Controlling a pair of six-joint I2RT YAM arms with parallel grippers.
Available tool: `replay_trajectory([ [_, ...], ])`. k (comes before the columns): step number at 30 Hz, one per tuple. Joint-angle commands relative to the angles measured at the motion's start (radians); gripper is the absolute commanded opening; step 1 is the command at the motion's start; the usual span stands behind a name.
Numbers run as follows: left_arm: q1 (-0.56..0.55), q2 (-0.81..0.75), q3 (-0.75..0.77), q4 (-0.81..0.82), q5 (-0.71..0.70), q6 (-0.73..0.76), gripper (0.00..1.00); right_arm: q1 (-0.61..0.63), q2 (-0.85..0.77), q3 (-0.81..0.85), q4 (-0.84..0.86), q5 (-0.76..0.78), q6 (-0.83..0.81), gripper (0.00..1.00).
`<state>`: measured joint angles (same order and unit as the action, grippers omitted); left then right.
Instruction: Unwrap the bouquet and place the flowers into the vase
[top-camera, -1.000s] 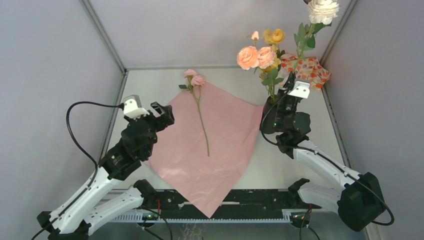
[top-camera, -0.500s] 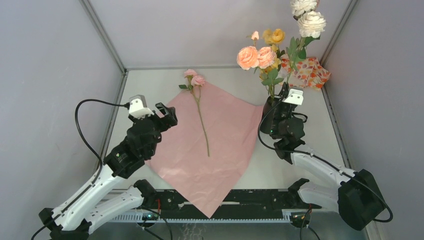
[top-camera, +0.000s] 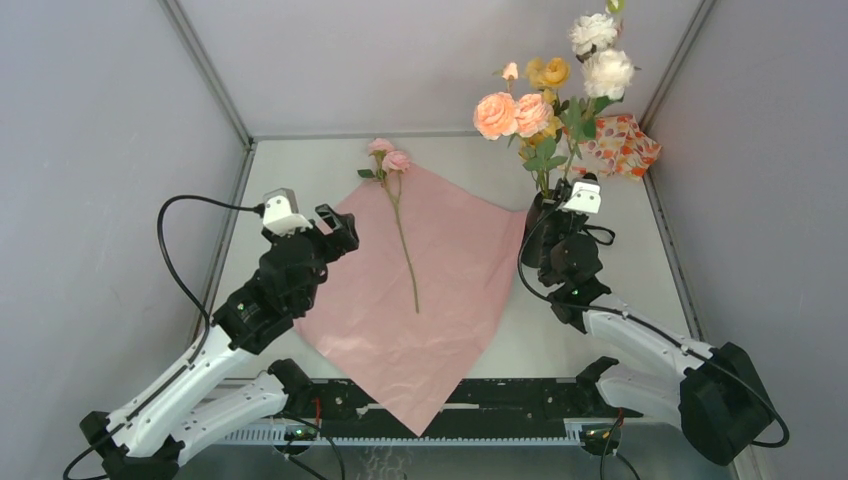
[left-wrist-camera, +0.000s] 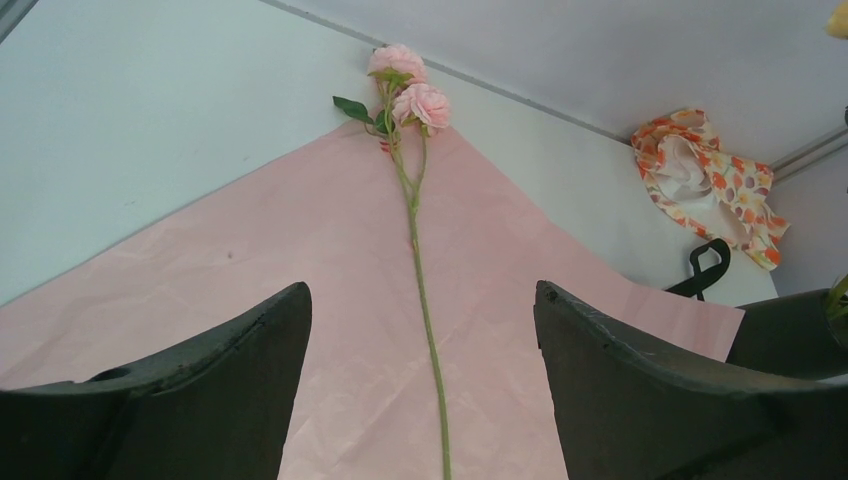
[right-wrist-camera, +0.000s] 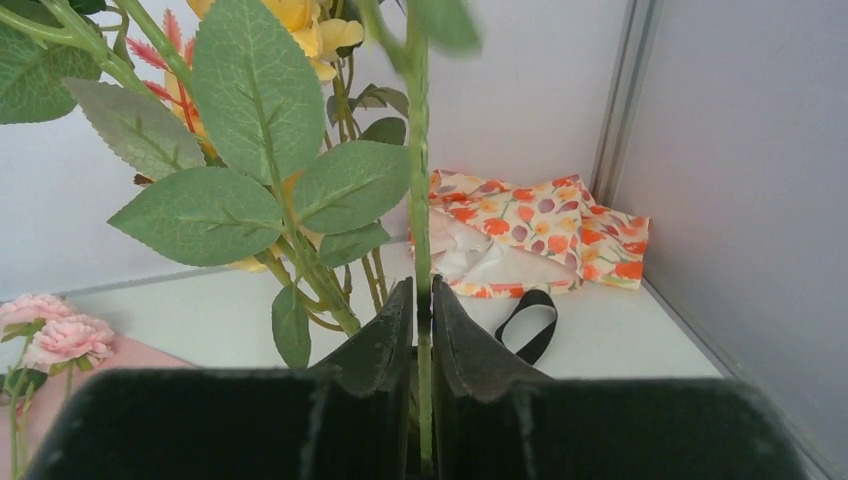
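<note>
The pink wrapping paper (top-camera: 430, 300) of the bouquet lies spread flat on the table. One pink flower (top-camera: 400, 235) rests on it, blooms toward the back wall. My left gripper (top-camera: 335, 225) hovers open over the paper's left side, and in the left wrist view the green stem (left-wrist-camera: 425, 300) runs between its fingers. Peach (top-camera: 510, 113) and yellow roses (top-camera: 548, 72) stand in the black vase (top-camera: 535, 215), which my right arm mostly hides. My right gripper (right-wrist-camera: 422, 285) is shut on the stem of the cream roses (top-camera: 605, 60), right above the vase.
An orange-and-white floral cloth bundle (top-camera: 620, 145) lies in the back right corner, with a black ribbon loop (right-wrist-camera: 530, 320) in front of it. Grey walls close in the table on three sides. The arms' bases sit along the near edge.
My right gripper has lowered the cream roses, and they have sunk beside the other blooms. The left arm has stayed almost still over the paper.
</note>
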<state>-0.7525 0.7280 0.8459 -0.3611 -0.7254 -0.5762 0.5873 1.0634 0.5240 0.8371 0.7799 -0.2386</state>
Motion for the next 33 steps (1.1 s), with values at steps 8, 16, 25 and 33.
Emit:
replay_trajectory([
  [8, 0.001, 0.002, -0.016, 0.040, 0.012, -0.014, 0.86, 0.018, -0.064, 0.005, -0.063, 0.012, 0.065, 0.46],
  [16, 0.001, 0.032, -0.013, 0.056, 0.033, -0.015, 0.86, 0.037, -0.171, 0.007, -0.092, 0.009, 0.059, 0.64],
  [25, 0.000, 0.055, -0.009, 0.065, 0.046, -0.021, 0.86, 0.051, -0.361, 0.054, -0.232, 0.000, 0.118, 0.73],
  [33, 0.026, 0.152, 0.019, 0.068, 0.122, -0.042, 0.93, 0.061, -0.524, 0.085, -0.343, -0.085, 0.242, 0.73],
])
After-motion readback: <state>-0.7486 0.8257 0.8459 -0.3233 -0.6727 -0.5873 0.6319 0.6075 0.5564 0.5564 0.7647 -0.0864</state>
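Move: The vase holding the earlier flowers stands almost under the right hand, its middle about 1 cm ahead, 2 cm left and 17 cm below; the rim is much closer. On the table, the black ribbon lies some 6 cm ahead and 9 cm right, the patterned cloth roughly 24 cm ahead and 14 cm right. From the left hand, the pink flower's middle is about 15 cm ahead, 13 cm right and 28 cm below. The white flower's stem, already down in the vase mouth between barely parted right fingertips, is released as they spread to about three-quarters open. The hand first stays almost in place, then draws up and back, roughly 8 cm each way and about 3 cm right, clear of the stem, rolling its left side up and tipping upward. The left hand, open, eases some 3 cm right, down and forward towards the pink flower. ##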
